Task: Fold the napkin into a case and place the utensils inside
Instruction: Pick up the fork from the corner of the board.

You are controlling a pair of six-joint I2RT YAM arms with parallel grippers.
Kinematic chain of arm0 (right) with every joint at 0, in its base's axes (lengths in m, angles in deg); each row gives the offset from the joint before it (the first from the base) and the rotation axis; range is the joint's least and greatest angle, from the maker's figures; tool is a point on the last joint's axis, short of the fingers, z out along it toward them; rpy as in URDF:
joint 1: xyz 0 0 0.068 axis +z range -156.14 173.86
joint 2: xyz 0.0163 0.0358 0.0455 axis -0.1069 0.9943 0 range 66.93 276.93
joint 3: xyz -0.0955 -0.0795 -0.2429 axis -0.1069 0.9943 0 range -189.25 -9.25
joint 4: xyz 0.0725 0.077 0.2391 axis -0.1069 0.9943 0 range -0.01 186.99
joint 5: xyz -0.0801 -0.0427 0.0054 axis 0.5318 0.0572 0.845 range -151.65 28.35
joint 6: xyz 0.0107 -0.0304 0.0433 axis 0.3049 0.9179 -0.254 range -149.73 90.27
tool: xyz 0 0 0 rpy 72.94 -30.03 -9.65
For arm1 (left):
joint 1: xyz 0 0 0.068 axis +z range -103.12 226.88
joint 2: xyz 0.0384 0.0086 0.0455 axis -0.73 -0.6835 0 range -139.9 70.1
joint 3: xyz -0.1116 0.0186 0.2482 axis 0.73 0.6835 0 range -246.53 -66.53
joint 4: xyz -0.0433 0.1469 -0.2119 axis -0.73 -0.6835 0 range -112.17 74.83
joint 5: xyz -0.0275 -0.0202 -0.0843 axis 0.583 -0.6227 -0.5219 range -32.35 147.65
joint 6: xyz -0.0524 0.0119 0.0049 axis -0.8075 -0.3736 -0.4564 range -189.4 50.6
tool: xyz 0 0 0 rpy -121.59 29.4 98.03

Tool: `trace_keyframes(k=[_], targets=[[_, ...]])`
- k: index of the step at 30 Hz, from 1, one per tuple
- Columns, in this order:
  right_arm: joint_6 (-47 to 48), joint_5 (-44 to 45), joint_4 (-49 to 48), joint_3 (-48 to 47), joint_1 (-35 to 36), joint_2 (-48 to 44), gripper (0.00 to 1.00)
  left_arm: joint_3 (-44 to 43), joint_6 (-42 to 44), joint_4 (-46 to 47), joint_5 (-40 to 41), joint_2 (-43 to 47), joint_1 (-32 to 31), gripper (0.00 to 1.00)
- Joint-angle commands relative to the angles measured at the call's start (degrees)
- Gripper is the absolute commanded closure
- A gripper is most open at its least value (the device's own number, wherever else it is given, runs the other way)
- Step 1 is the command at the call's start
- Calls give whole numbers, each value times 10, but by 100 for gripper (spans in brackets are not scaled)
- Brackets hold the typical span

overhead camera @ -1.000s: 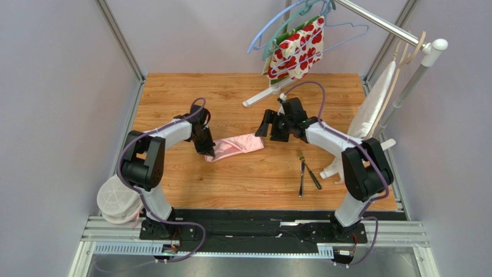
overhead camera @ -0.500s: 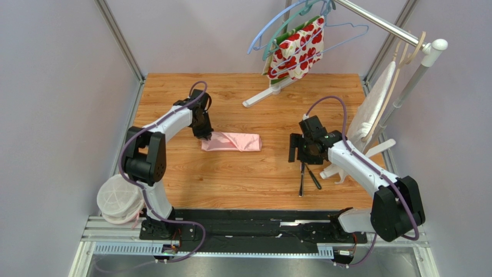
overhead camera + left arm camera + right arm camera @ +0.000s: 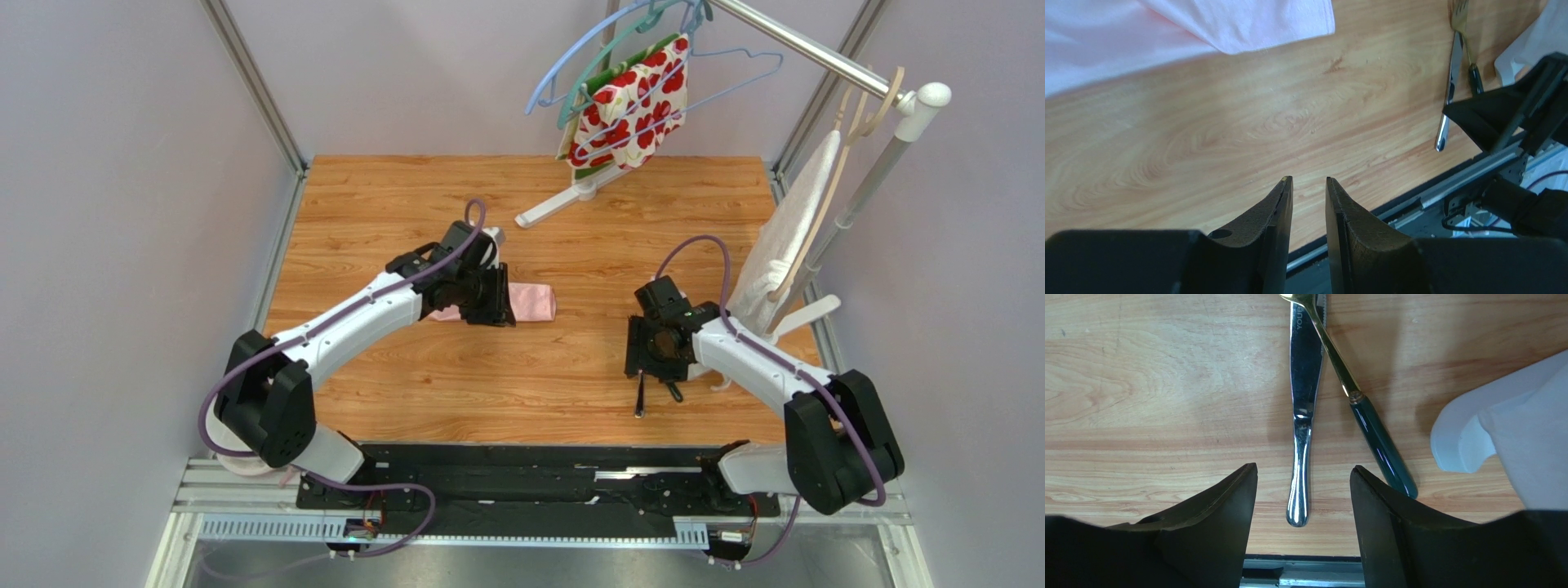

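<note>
The light-pink napkin (image 3: 532,300) lies folded as a flat oblong on the wooden table, its left part hidden under my left gripper (image 3: 488,303). In the left wrist view the napkin (image 3: 1198,24) fills the top left, and the left gripper (image 3: 1308,180) stands open a narrow gap over bare wood with nothing in it. The utensils lie at the right: a silver knife (image 3: 1301,416) and a fork with a dark green handle (image 3: 1379,447), crossing near their heads. My right gripper (image 3: 1303,471) is open just above them, its jaws either side of the knife's handle end (image 3: 638,404).
A rack at the back right carries hangers with a red-and-white floral cloth (image 3: 632,104) and a white cloth (image 3: 797,227). Its white feet (image 3: 570,199) rest on the table, one foot (image 3: 1499,435) close beside the fork. A white round container (image 3: 245,423) sits off the table's left front corner.
My left gripper let go of the napkin's left end, opened and swung right over the napkin, which now lies flat. My right gripper dropped down over the utensils and narrowed somewhat.
</note>
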Motion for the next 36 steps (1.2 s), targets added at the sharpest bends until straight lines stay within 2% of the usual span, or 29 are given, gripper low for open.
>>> trace_keyframes(k=[1, 2, 4, 8, 12, 16, 25, 28, 31, 32, 34, 35, 36], targets=[[-21, 18, -85, 20, 24, 30, 39, 12, -28, 28, -20, 43, -25, 65], [-21, 19, -89, 20, 26, 45, 47, 15, -32, 24, -20, 58, -26, 65], [-25, 44, -82, 17, 44, 36, 50, 18, -33, 13, -20, 74, -32, 65], [-18, 79, -44, 1, 45, -20, 46, 31, -33, -7, -12, 117, -33, 65], [14, 64, -33, -34, -4, -40, 41, 46, -35, 13, -44, 132, -33, 65], [42, 69, -29, -58, -27, 0, 41, 38, -19, 19, -75, 129, -33, 65], [42, 45, -77, -6, -43, 60, 49, 18, 6, 23, -119, 112, -33, 65], [26, 45, -72, 0, -47, 80, 59, 18, 6, 25, -137, 110, -33, 65], [24, 37, -77, -2, -48, 84, 63, 23, 3, 32, -156, 109, -33, 65], [30, 27, -75, -6, -47, 95, 71, 24, 1, 36, -159, 109, -33, 66], [33, 16, -64, -18, -42, 129, 78, 23, -4, 41, -165, 106, -33, 66], [35, 14, -63, -22, -39, 137, 86, 21, -4, 43, -165, 104, -33, 66], [38, 13, -64, -24, -34, 139, 90, 18, -4, 43, -166, 103, -33, 66]])
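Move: The fork lies below the right gripper, its middle about 5 cm ahead, 3 cm to the right and 2 cm down. The knife runs almost straight out beneath that gripper, its middle some 5 cm ahead and in line with the hand. The end of the stand foot is roughly 10 cm to the right and 3 cm ahead. From the left gripper, the fork's middle is about 24 cm to the right, 2 cm back and 13 cm down. Dip the right gripper about 2 cm beside the fork's handle, lift it over the utensils while reaching some 5 cm forward and slightly right, then lower it onto the fork's neck where it crosses the knife and close the half-open fingers around it. Draw the left gripper about 6 cm back and 5 cm up, away from the napkin, drifting right. ##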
